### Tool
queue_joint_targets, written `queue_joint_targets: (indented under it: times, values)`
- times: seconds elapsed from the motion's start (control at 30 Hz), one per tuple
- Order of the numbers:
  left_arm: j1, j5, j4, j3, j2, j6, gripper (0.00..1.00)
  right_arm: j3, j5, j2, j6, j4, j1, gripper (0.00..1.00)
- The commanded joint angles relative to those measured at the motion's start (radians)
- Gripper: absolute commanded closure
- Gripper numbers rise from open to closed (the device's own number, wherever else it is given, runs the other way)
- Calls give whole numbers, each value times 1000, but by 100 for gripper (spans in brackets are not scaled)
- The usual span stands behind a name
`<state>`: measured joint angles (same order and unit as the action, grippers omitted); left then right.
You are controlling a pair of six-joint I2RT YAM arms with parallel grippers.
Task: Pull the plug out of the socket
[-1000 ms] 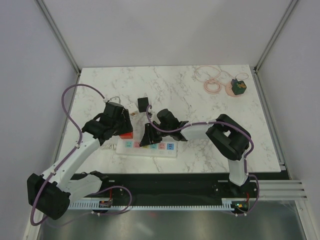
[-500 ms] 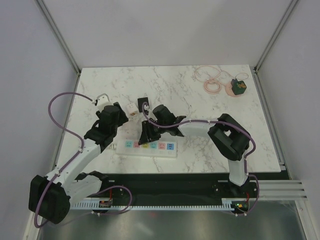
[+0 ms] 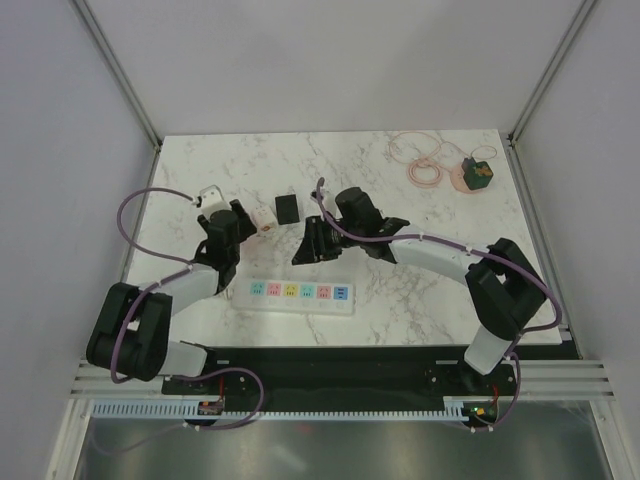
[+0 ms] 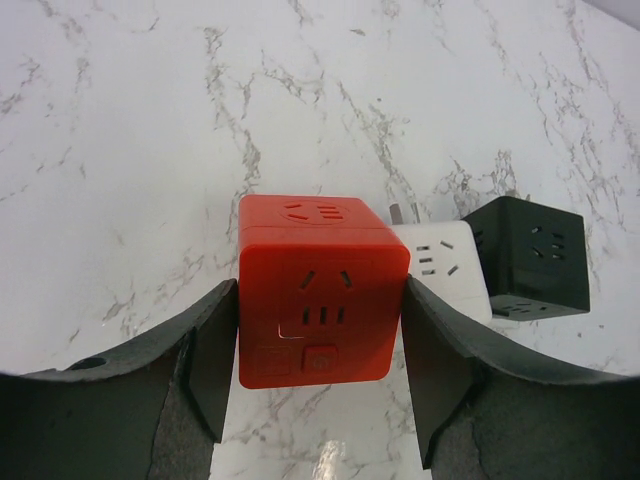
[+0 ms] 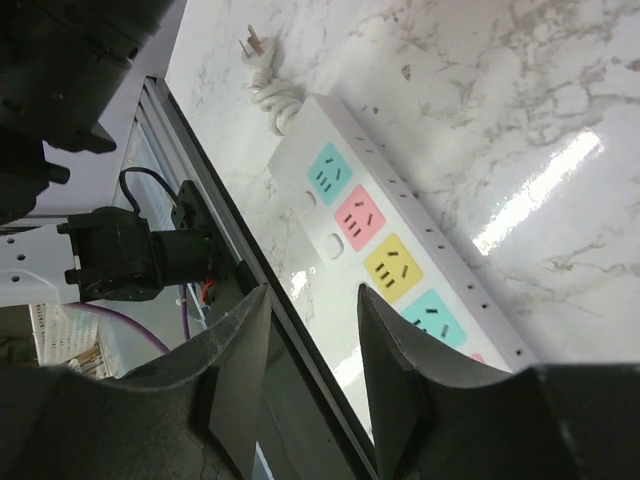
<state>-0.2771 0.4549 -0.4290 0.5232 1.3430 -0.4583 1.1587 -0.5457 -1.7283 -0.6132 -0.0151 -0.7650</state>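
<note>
My left gripper is shut on the plug, a red cube with outlet slots, with a finger pressed on each side. It is off the socket, beside a white cube and a black cube. In the top view the left gripper hides the plug. The socket, a long white strip with pastel outlets, lies flat near the front edge with every outlet bare. It also shows in the right wrist view as the strip. My right gripper hovers behind the strip; it is open and holds nothing.
The white cube and black cube sit behind the strip. Pink rings and a green object lie at the back right. The strip's coiled cord ends in a pronged plug. The table's front rail runs close by.
My left gripper lifted the red plug off the strip's left end and carried it back toward the white cube. My right gripper left the strip, moved back and right, and opened wider.
</note>
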Motion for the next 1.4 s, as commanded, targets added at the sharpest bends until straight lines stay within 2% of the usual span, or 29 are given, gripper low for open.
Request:
queue_joint_targets:
  times: [0.0,0.17,0.37,0.67,0.97,1.2,1.37]
  values:
    - [13,-24,-249,60,60,52,98,-66,0,45,23,-6,13,52]
    - [13,-32,-313,97,178,84,98,-116,9,70,10,7,20,51]
    - [19,-62,-358,119,251,98,98,-162,10,90,-2,33,20,52]
    - [23,-147,-288,167,272,127,98,-198,16,104,-2,46,21,51]
    - [36,-177,-100,241,286,83,85,-221,13,116,-3,55,21,52]
    - [46,-229,-63,248,274,64,88,-228,13,116,-3,53,20,52]
    - [46,-206,-31,248,278,43,87,-226,16,122,0,46,23,52]
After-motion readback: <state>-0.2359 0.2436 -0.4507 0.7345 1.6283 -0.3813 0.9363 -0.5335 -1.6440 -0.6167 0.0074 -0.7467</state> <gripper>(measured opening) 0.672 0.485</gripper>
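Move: From the left hand, which already holds the red plug, the white plug it is being set beside lies about 4 cm ahead, 6 cm to the right and 3 cm lower. The black plug lies beyond it, some 6 cm ahead and 13 cm right; the socket strip's middle is about 17 cm back and 17 cm right. From the empty right hand the strip's middle is roughly 5 cm back, level sideways and 10 cm below, the white plug 15 cm ahead and 11 cm left. Carrying the red plug in an unchanged grip, the left hand goes about 6 cm forward, drifts 3 cm right and sinks a little, turning some 10 degrees clockwise as the plug pushes the white plug rightward against the black one. The open right hand drops about 5 cm, easing right and back over the strip, then waits above it. ##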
